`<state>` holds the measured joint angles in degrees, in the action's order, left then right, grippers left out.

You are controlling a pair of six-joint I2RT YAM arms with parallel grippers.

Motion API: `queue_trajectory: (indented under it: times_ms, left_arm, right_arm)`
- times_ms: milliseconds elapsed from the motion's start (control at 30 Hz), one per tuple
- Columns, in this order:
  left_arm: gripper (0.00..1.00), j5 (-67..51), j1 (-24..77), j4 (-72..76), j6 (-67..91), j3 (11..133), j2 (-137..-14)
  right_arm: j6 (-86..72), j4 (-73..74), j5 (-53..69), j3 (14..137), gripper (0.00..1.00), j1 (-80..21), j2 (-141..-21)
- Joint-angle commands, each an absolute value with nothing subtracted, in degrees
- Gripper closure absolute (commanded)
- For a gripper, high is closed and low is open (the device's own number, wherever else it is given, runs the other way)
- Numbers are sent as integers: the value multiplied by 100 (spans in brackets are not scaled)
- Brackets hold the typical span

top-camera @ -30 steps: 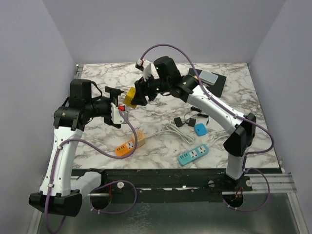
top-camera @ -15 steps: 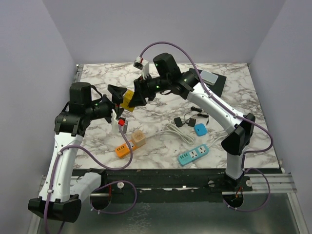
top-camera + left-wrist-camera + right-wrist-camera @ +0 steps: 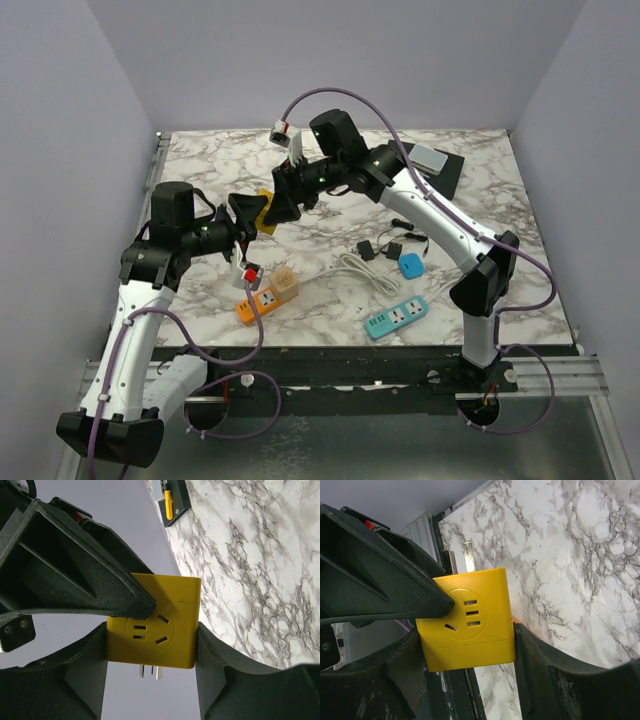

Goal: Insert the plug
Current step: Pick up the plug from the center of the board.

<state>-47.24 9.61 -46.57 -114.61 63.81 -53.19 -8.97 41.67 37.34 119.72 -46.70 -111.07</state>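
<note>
The plug is a yellow cube (image 3: 265, 207) with sockets on its faces and metal prongs (image 3: 150, 671). It hangs in the air above the back left of the marble table, between both grippers. In the left wrist view my left gripper (image 3: 151, 632) presses its fingers (image 3: 82, 680) on two opposite sides of the yellow cube (image 3: 172, 605). In the right wrist view my right gripper (image 3: 467, 632) is shut on the yellow cube (image 3: 480, 645) across its other two sides. In the top view the left gripper (image 3: 248, 213) and right gripper (image 3: 280, 205) meet tip to tip.
An orange power strip (image 3: 258, 302) with a pale cube (image 3: 286, 283) beside it lies below the grippers. A teal power strip (image 3: 397, 317), a white cable (image 3: 365, 272), a blue adapter (image 3: 411, 265) and black adapters (image 3: 380, 249) lie to the right. A black pad (image 3: 440, 170) sits at the back right.
My left arm has turned its gripper at the yellow plug, and its fingers have closed onto it. The right gripper has kept its hold and shifted slightly.
</note>
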Motion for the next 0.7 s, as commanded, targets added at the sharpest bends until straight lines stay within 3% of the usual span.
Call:
queue_trajectory:
  times_ms: [0,100,233,433,667]
  left_arm:
    - [100,-5027,1024,-3440,-11869,5881,-5045]
    - [100,-4763,1020,-2443,-11344,5589,-4927]
    - [100,-4308,1025,-1372,-10945,5407,-4930]
    - [100,-4105,1032,999,-10658,4766,-4945]
    - [100,-4307,1069,1511,-10931,4749,-4889]
  right_arm:
    - [-1363,3891,3963,12112,59,-4711,-11043]
    - [-1657,3593,3513,11672,31,-4654,-10688]
    - [-2827,2319,3501,10484,1,-4274,-9926]
    - [-4714,447,3806,9158,0,-3850,-9178]
    - [-6648,-2232,3979,8307,0,-3784,-9135]
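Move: The yellow plug is held in mid-air by both hands at once, its middle within about 1 cm of each hand point: just to the left hand's right and the right hand's left. From the left hand, the wooden plug sits nearly straight below, some 27 cm down, about 1 cm back and 1 cm right; the orange power strip under it centres about 4 cm back and 2 cm left, and the blue strip roughly 9 cm back and 27 cm right, both about 29 cm down. The yellow plug stays pinched in the left fingers while the right ones open wide and let go of it. The right hand draws away to its right and up, about 8 cm higher, its fingertips tilting up; the left hand, after a slight dip, carries the plug up about 7 cm and forward some 5, swinging its fingertips from slanting down to about level. ##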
